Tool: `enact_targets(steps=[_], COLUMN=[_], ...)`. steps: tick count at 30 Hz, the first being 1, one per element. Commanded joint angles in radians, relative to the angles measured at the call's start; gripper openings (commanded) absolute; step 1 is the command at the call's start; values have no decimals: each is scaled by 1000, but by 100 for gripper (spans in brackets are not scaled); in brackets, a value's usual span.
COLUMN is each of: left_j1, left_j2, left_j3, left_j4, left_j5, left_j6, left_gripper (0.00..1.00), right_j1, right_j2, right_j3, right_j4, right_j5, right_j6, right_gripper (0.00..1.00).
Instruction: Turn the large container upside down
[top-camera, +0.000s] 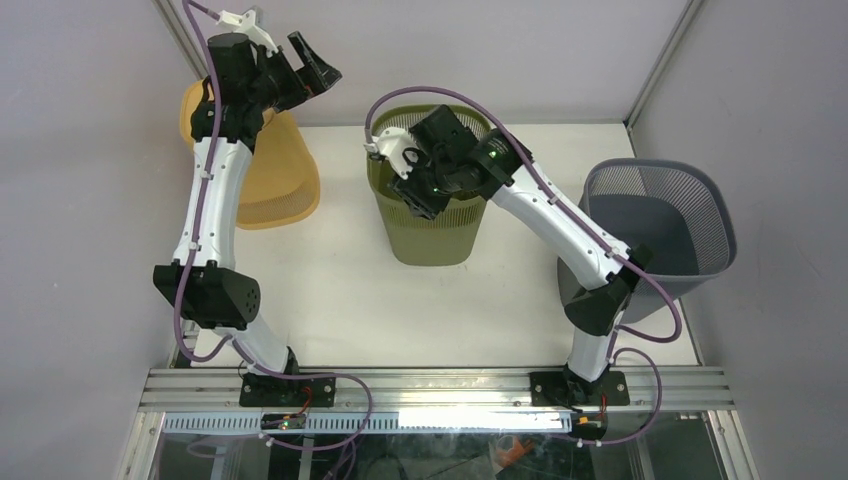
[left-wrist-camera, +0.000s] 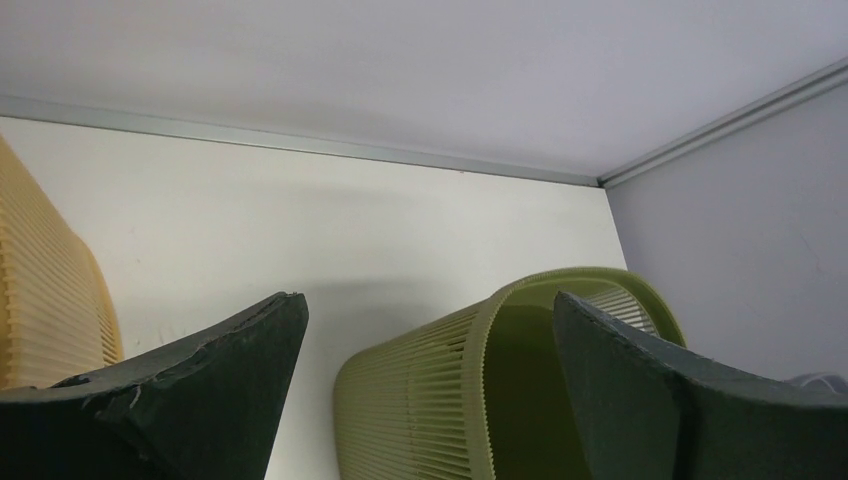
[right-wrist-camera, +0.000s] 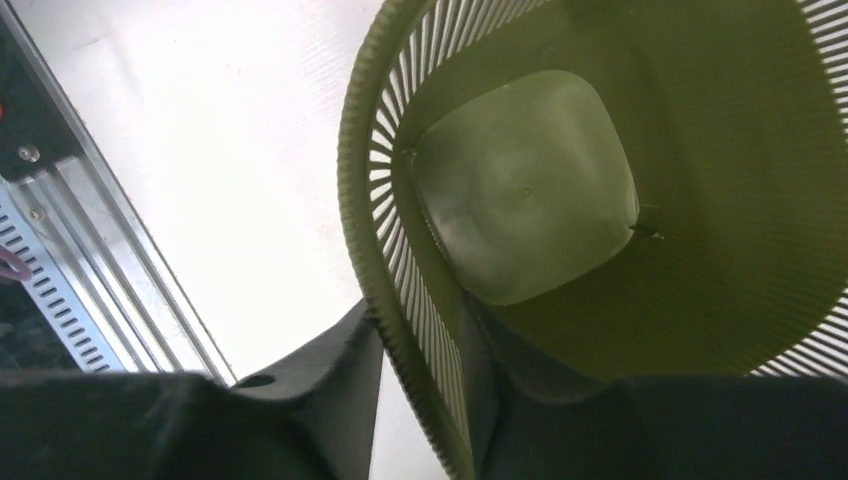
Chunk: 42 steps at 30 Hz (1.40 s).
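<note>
An olive-green slatted basket (top-camera: 432, 225) stands mouth up at the middle of the table. My right gripper (top-camera: 410, 195) is shut on its near-left rim. In the right wrist view (right-wrist-camera: 420, 320) one finger is outside the rim and one is inside against the wall, with the basket's floor (right-wrist-camera: 520, 190) below. My left gripper (top-camera: 310, 65) is open and empty, raised high at the back left. In its wrist view (left-wrist-camera: 428, 305) the green basket (left-wrist-camera: 430, 400) lies beyond the fingers. A larger grey mesh basket (top-camera: 665, 225) stands mouth up at the right edge.
A yellow slatted basket (top-camera: 275, 175) lies at the back left under the left arm and also shows in the left wrist view (left-wrist-camera: 45, 300). Walls close off the back and both sides. A metal rail (top-camera: 440, 385) runs along the near edge.
</note>
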Motion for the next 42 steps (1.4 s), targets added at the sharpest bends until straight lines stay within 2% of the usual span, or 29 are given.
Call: enact_targets(steps=[1, 2, 6, 9, 11, 14, 18, 21, 26, 29, 32, 42], left_j1=[-13, -9, 55, 90, 97, 125, 159, 167, 182, 182, 179, 79], left_j2=[-69, -72, -85, -88, -93, -100, -105, -125, -144, -150, -167, -185], left_j3=[-4, -4, 11, 27, 36, 54, 93, 116, 149, 122, 64, -18], left_j4=[60, 58, 58, 58, 56, 52, 47, 44, 45, 54, 77, 85], left_j5=[52, 50, 79, 110, 121, 120, 148, 161, 202, 257, 285, 279], left_j6=[-14, -6, -11, -19, -2, 4, -21, 10, 1, -30, -47, -37], left_gripper=[99, 99, 99, 99, 99, 99, 99, 99, 99, 99, 99, 99], right_j1=[0, -1, -11, -66, -122, -199, -281, -317, -316, -314, -322, -422], right_j2=[-28, -19, 8, 20, -5, -78, -112, -102, 44, 88, 74, -13], right_j3=[47, 61, 125, 204, 187, 12, -211, -400, -395, -397, -490, -884], right_j4=[-14, -16, -10, 37, 142, 487, 918, 1351, 1630, 1629, 1645, 2047], right_j5=[-4, 25, 93, 7, -106, -304, -464, -543, -597, -561, -498, -466], right_j6=[8, 43, 165, 286, 403, 626, 979, 1263, 1520, 1559, 1571, 1764], right_gripper=[18, 0, 0, 0, 0, 0, 0, 0, 0, 0, 0, 0])
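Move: The green container stands upright with its near rim already between the right hand's half-open fingers. Its middle is about 12 cm ahead of that hand, level with it sideways and 14 cm below. The upturned orange container stands some 40 cm left and 20 cm ahead of the hand, the grey container roughly 48 cm to its right and level front to back. From the left hand, the green container is about 23 cm right, 8 cm back and 25 cm below. Closing on the green container's near rim, the right hand pinches it, lifts it nearly 9 cm while carrying it some 14 cm forward, then comes down and drifts left. The wrist swings round by roughly a quarter turn, left side up, until the fingers point level to the left, still holding the rim. The empty, open left hand rises and draws back out of the way. ##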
